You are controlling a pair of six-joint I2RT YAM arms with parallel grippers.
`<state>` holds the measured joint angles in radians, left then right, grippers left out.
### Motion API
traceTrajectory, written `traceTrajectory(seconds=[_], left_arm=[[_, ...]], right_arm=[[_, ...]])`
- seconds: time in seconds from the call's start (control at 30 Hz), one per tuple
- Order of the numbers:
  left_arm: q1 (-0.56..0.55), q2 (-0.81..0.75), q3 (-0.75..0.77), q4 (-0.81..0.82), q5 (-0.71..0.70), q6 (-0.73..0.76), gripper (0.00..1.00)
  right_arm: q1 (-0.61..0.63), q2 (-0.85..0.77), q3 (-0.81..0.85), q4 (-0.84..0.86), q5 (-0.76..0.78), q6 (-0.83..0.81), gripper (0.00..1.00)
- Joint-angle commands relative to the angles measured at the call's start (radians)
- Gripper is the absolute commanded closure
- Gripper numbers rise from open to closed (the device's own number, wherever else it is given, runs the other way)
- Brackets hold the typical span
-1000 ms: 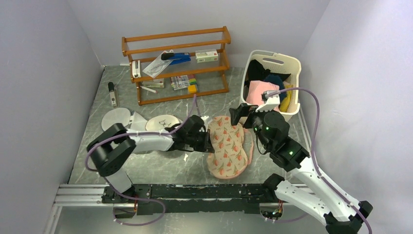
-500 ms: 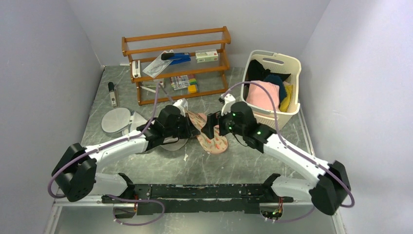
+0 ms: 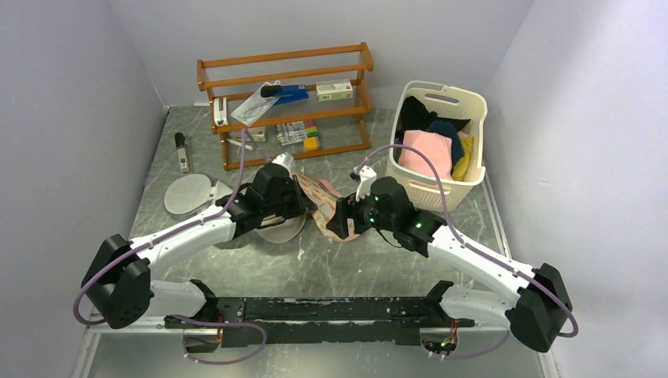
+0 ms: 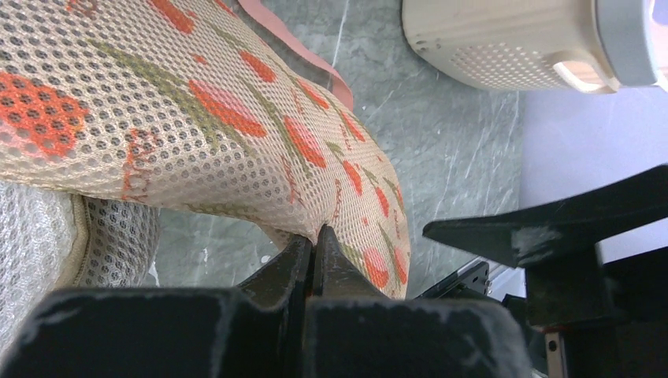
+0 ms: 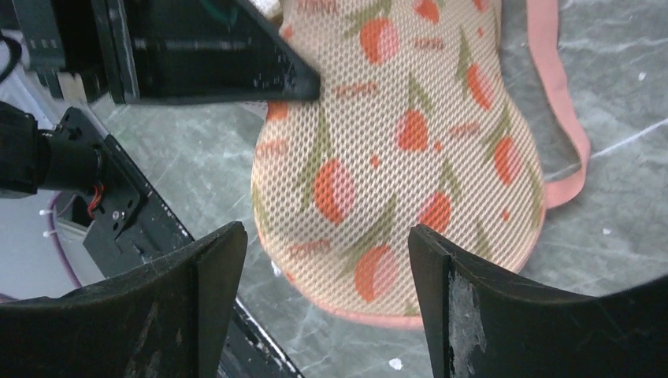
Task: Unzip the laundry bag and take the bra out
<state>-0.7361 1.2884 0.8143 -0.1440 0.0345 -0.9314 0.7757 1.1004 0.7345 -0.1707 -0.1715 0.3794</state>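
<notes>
The peach-pink mesh laundry bag [image 3: 321, 203] with orange-red leafy print hangs crumpled between my two grippers in the middle of the table. My left gripper [image 3: 304, 207] is shut on a fold of its mesh; the left wrist view shows the pinched gripper [image 4: 313, 235] and the bag [image 4: 197, 118] draped above it. My right gripper [image 3: 338, 224] is open just right of the bag. In the right wrist view its gripper [image 5: 324, 246] hovers over the bag's rounded lobe [image 5: 394, 157], apart from it, beside the pink strap [image 5: 563, 118]. No bra or zipper pull shows.
A cream laundry basket [image 3: 473, 98] full of clothes stands at the back right. A wooden rack [image 3: 283, 102] with small items stands at the back. Round white mesh bags [image 3: 187, 193] lie on the left, one [image 4: 47, 236] under the laundry bag.
The bag went from lying flat right of centre to lifted and bunched, further left and back, held by my left gripper. My right arm swung from beside the basket down to the bag.
</notes>
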Motion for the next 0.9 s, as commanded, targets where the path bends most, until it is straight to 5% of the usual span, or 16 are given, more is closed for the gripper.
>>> traceTrajectory(seconds=[0.0,0.43,0.63,0.87], left_arm=[[0.01,-0.009,0.059,0.003,-0.033,-0.016,0.93],[0.009,0.018,0.085,0.034,-0.029,-0.031,0.93],[0.01,0.024,0.084,0.027,-0.033,-0.03,0.93],[0.01,0.032,0.085,0.049,-0.015,-0.044,0.93]], right_arm=[[0.018,-0.075,-0.052,-0.017,-0.014,0.068,0.27],[0.174,-0.15,-0.205,0.081,0.107,0.235,0.49],[0.178,-0.197,-0.196,0.014,0.142,0.209,0.46],[0.177,-0.188,-0.342,0.274,0.031,0.32,0.49]])
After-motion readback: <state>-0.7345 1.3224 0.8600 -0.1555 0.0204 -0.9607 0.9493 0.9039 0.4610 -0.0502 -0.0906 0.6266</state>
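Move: The near rim of the laundry bag, the loose tulip-patterned end, lies about 5 cm back of the open right hand, barely 1 cm to its right and some 8 cm lower. The bag's pink strap is roughly 9 cm ahead, 2 cm left and 12 cm down; the pale round mesh bags are about 16 cm left, 2 cm back and 11 cm down. From the left hand, which already pinches the bag, that rim is some 8 cm back, 10 cm right and 8 cm below. The right hand draws back about 6.5 cm towards the robot and sinks some 3 cm, out from over the loose end of the laundry bag to its near rim, its fingers still aimed forward-left and down, with the wrist turning only about 10 degrees. On the way its jaws narrow from three-quarters open to about half without shutting on the cloth, while the left hand keeps its pinch on the raised part of the bag and holds it practically in place. ##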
